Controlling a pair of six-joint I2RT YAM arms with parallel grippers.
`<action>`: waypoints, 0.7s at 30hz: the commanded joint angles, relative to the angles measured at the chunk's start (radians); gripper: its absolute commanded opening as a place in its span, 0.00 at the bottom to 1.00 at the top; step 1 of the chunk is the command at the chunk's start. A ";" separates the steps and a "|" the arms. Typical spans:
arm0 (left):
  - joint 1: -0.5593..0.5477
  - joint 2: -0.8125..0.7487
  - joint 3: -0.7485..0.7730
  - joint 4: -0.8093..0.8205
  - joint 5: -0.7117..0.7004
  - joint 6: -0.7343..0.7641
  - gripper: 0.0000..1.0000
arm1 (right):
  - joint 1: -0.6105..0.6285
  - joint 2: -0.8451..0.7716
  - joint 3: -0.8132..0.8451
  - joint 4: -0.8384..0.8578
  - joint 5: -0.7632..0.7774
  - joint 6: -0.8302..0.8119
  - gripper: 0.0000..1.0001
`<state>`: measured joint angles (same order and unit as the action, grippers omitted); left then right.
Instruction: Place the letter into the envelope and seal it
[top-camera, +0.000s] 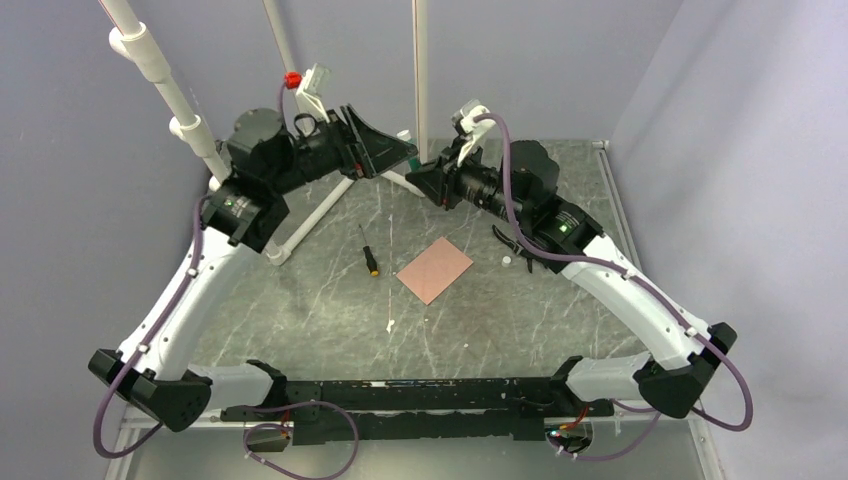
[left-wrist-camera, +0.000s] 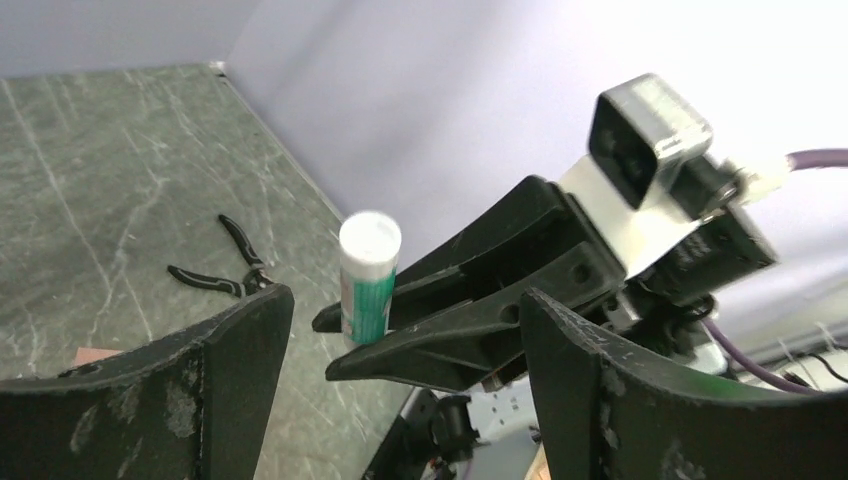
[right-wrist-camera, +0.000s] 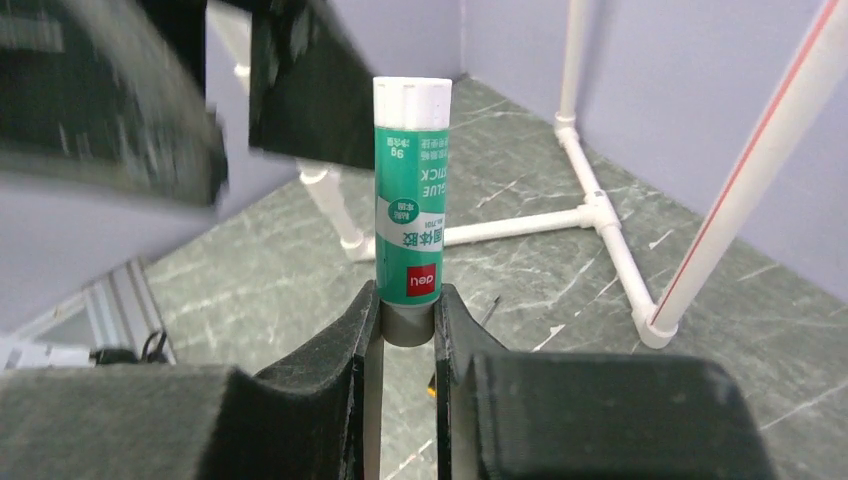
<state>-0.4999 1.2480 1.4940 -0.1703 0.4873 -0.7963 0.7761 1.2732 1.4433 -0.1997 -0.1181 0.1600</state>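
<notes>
The envelope (top-camera: 434, 269) lies flat on the table's middle as a salmon-pink rectangle; no separate letter shows. Both arms are raised at the back, well above it, tips facing each other. My right gripper (right-wrist-camera: 405, 300) is shut on the grey end of a green-and-white glue stick (right-wrist-camera: 411, 190), which is upside down with its white base on top. My left gripper (left-wrist-camera: 405, 298) is open, its fingers (right-wrist-camera: 310, 90) wide apart in front of the glue stick (left-wrist-camera: 368, 280) without touching it. The right gripper (left-wrist-camera: 330, 345) shows from the side in the left wrist view.
A small screwdriver (top-camera: 369, 256) lies left of the envelope and black pliers (top-camera: 510, 245) to its right. A white cap (top-camera: 507, 261) and a white scrap (top-camera: 389, 325) are on the table. A white pipe frame (top-camera: 330, 200) stands at the back.
</notes>
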 joint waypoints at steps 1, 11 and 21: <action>0.062 0.052 0.140 -0.192 0.204 0.004 0.87 | 0.000 -0.062 0.018 -0.074 -0.186 -0.150 0.00; 0.075 0.084 0.125 -0.291 0.370 0.011 0.83 | 0.001 0.001 0.152 -0.318 -0.210 -0.292 0.00; 0.075 0.134 0.087 -0.294 0.464 0.001 0.52 | 0.002 0.080 0.251 -0.492 -0.246 -0.364 0.00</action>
<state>-0.4274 1.3643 1.5757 -0.4416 0.8906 -0.8089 0.7773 1.3376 1.6341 -0.6216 -0.3477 -0.1528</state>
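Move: The green glue stick, upright with its base pinched in the right fingers, has its middle about 3 cm to the left hand's right, 1 cm ahead and 1 cm lower. From the right hand, the open left fingers are level fore and aft, some 3 cm left and 4 cm above. Far below the left hand, about 46 cm down, the envelope lies 4 cm ahead and 8 cm right, the screwdriver 7 cm ahead and 8 cm left. Down about 5 cm and back 3 after a brief small rise, the left hand settles around the glue stick, turning clockwise and tipping down nearly 20 degrees while its wide-open fingers close partway on either side of the stick. The right hand keeps pinching the base, draws back, then sinks as well, rolling its left side down so the stick's top leans to the left hand. ##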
